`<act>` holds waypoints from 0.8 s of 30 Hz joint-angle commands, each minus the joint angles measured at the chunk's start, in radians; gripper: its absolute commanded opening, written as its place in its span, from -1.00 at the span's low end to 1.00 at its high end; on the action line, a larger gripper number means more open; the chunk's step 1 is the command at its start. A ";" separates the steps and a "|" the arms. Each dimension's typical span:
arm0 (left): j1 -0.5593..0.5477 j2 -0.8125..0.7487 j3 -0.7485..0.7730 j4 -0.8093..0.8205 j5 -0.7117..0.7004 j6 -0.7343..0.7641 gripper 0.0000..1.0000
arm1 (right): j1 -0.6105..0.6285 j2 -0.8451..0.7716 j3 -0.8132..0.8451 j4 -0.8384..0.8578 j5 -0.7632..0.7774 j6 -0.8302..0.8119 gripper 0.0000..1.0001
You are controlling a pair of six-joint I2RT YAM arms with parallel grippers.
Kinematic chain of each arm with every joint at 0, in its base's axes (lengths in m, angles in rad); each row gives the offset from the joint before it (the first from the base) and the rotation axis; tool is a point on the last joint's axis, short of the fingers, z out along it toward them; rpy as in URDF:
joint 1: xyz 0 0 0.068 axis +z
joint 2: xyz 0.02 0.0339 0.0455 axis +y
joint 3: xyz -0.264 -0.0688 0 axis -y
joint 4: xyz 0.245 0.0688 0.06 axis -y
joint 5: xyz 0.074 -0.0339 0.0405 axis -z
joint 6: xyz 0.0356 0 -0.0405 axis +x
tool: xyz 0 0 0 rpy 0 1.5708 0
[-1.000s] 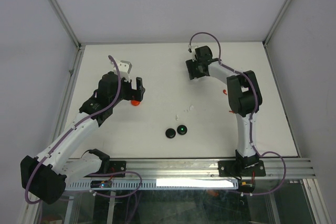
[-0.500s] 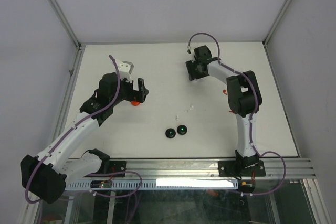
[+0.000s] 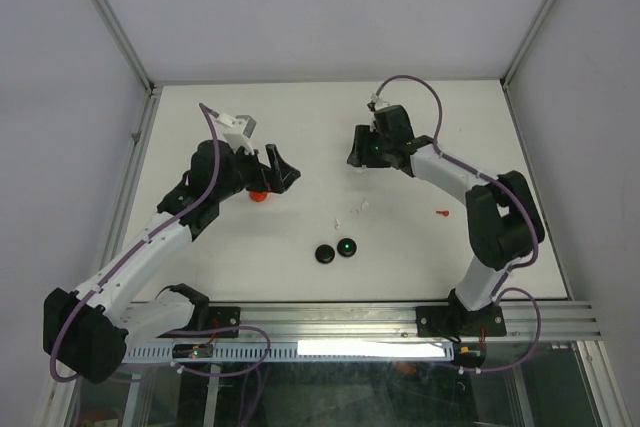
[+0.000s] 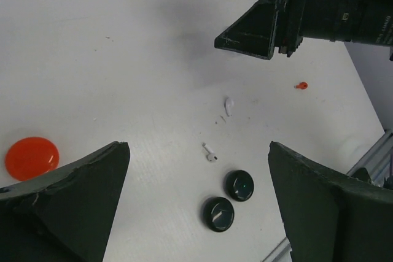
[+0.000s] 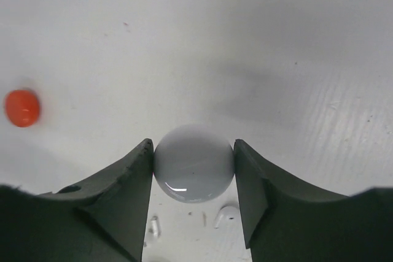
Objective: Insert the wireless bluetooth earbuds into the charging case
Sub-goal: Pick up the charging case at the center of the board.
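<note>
My right gripper (image 5: pixel 193 164) is shut on a white round charging case (image 5: pixel 193 162), which sits squeezed between both fingers above the table. Under it lie two white earbuds (image 5: pixel 227 215) (image 5: pixel 153 226), also seen mid-table as white earbuds (image 3: pixel 358 207) (image 3: pixel 338 220). A red earbud (image 3: pixel 441 212) lies right of them. In the top view my right gripper (image 3: pixel 358 152) hangs at the back centre. My left gripper (image 4: pixel 198 146) is wide open and holds nothing. It hovers at the left (image 3: pixel 265 172), beside a red round disc (image 3: pixel 258 196).
Two black round discs (image 3: pixel 323 254) (image 3: pixel 346 246) sit side by side near the front middle, one showing a green light. The left wrist view shows the same black discs (image 4: pixel 239 185) (image 4: pixel 218 213) and the red disc (image 4: pixel 32 157). Frame rails border the table.
The right arm's elbow has swung out to the right, uncovering the red earbud, and its gripper with the white case has shifted slightly. The left gripper has edged to the right.
</note>
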 commanded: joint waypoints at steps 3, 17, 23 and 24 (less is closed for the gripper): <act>-0.106 -0.019 -0.071 0.245 -0.062 -0.218 0.95 | 0.031 -0.256 -0.133 0.203 -0.019 0.225 -0.10; -0.390 0.161 -0.153 0.685 -0.385 -0.343 0.63 | 0.145 -0.568 -0.361 0.402 0.088 0.513 -0.10; -0.434 0.243 -0.140 0.803 -0.443 -0.299 0.44 | 0.185 -0.617 -0.393 0.424 0.137 0.551 -0.09; -0.438 0.253 -0.140 0.819 -0.456 -0.293 0.43 | 0.192 -0.621 -0.395 0.427 0.141 0.555 -0.10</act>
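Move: The left hand, empty and wide open, has the white charging case, already held in the right fingers, about 18 cm to its right, 11 cm ahead and 12 cm lower. The red case lies some 7 cm ahead and 8 cm left of the left hand, 18 cm down. From the right hand, the left gripper is 18 cm left, 11 cm back and 12 cm up; on the board 7 cm below, the far earbud is 8 cm back and 2 cm right, the near earbud 14 cm back and 5 cm left. The right hand keeps its pinch on the white charging case and carries it up about 14 cm while drawing it back some 8 cm and a little left, towards the left gripper, rolling some 30 degrees so its left side rises. Meanwhile the empty left hand sweeps about 12 cm to its right to meet the case, rolling the opposite way by roughly 15 degrees, its fingers narrowing from wide open to about three quarters open without taking the case. ##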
